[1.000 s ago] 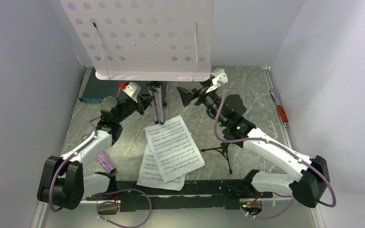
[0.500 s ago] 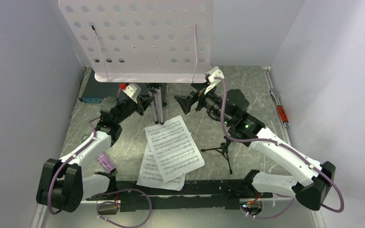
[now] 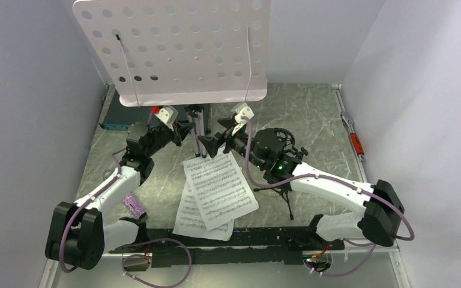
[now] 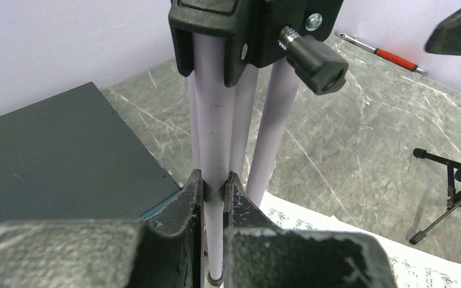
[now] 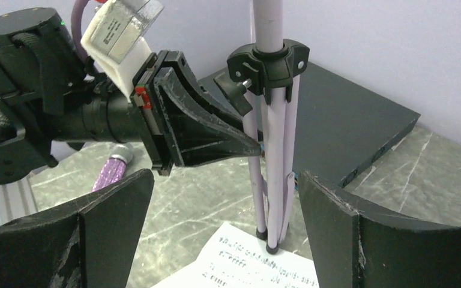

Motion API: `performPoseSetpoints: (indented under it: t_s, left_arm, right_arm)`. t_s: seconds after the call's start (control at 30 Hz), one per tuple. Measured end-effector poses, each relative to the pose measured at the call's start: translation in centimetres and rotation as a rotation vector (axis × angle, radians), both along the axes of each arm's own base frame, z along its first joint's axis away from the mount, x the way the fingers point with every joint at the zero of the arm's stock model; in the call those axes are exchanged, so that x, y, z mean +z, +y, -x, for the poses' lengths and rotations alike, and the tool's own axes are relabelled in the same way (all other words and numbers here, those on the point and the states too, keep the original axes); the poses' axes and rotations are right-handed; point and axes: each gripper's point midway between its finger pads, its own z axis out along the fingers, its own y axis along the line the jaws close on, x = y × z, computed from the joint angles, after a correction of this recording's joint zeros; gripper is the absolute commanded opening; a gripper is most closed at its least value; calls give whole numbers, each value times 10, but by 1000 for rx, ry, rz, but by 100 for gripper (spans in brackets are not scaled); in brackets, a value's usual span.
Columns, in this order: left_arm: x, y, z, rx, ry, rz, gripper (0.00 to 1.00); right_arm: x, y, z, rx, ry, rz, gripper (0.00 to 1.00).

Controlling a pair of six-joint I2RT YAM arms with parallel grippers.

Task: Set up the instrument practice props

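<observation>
The lilac perforated music stand (image 3: 174, 51) stands upright at the back, its tripod legs (image 3: 199, 129) folded together. My left gripper (image 3: 187, 128) is shut on one leg (image 4: 215, 120), just below the black collar (image 4: 246, 30). My right gripper (image 3: 215, 137) is open, and the feet of the legs (image 5: 273, 156) stand ahead between its wide fingers (image 5: 114, 222) without touching them. Two sheet-music pages (image 3: 219, 187) lie overlapped on the table, one corner by the feet. The black mic stand (image 3: 283, 191) is partly hidden under my right arm. The purple microphone (image 3: 135, 205) lies at the near left.
A flat dark box (image 3: 120, 114) with a blue front edge sits at the back left, right behind the legs. A red-handled tool (image 3: 354, 141) lies along the right wall. Grey walls close in on three sides.
My right arm has swung left and down, from the stand's right side to the folded legs. The perforated plate has shifted slightly. My left gripper keeps its grip.
</observation>
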Motion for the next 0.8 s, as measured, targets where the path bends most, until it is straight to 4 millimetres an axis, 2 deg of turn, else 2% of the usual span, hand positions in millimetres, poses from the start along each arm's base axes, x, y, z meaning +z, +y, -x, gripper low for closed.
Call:
performPoseSetpoints:
  t_s: [0.13, 0.3, 0.5, 0.8]
  left_arm:
    - [0, 0, 0, 0, 1, -1, 3]
    - [0, -1, 1, -2, -1, -2, 3]
    - [0, -1, 1, -4, -2, -3, 3]
    - [0, -3, 2, -9, -3, -4, 3]
  right_arm:
    - [1, 10, -8, -30, -31, -39, 94]
    - [13, 16, -17, -81, -73, -87, 92]
    - [32, 29, -33, -136, -113, -130, 84]
    - [24, 47, -50, -225, -172, -162, 70]
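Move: Ahead and to the left of the right hand, about 6 cm each way and some 4 cm higher, is the music stand's black collar. The tray's lower lip runs about 10 cm above the collar and 2 cm nearer the base; the left gripper sits roughly 7 cm below it, 3 cm to its left. The sheet music lies about 31 cm below the right hand and 8 cm back. From the left hand, the collar is around 7 cm up, 3 cm right and 1 cm forward. Closing in on the stand's collar, the right hand travels forward and left about 5 cm each way, rising some 3 cm on the way before easing slightly down. It tips its fingers upward and swings clockwise, each a little over 10 degrees, while the wide-open fingers narrow by about a fifth to straddle the collar. The left hand stays put, still pinching the leg below. ##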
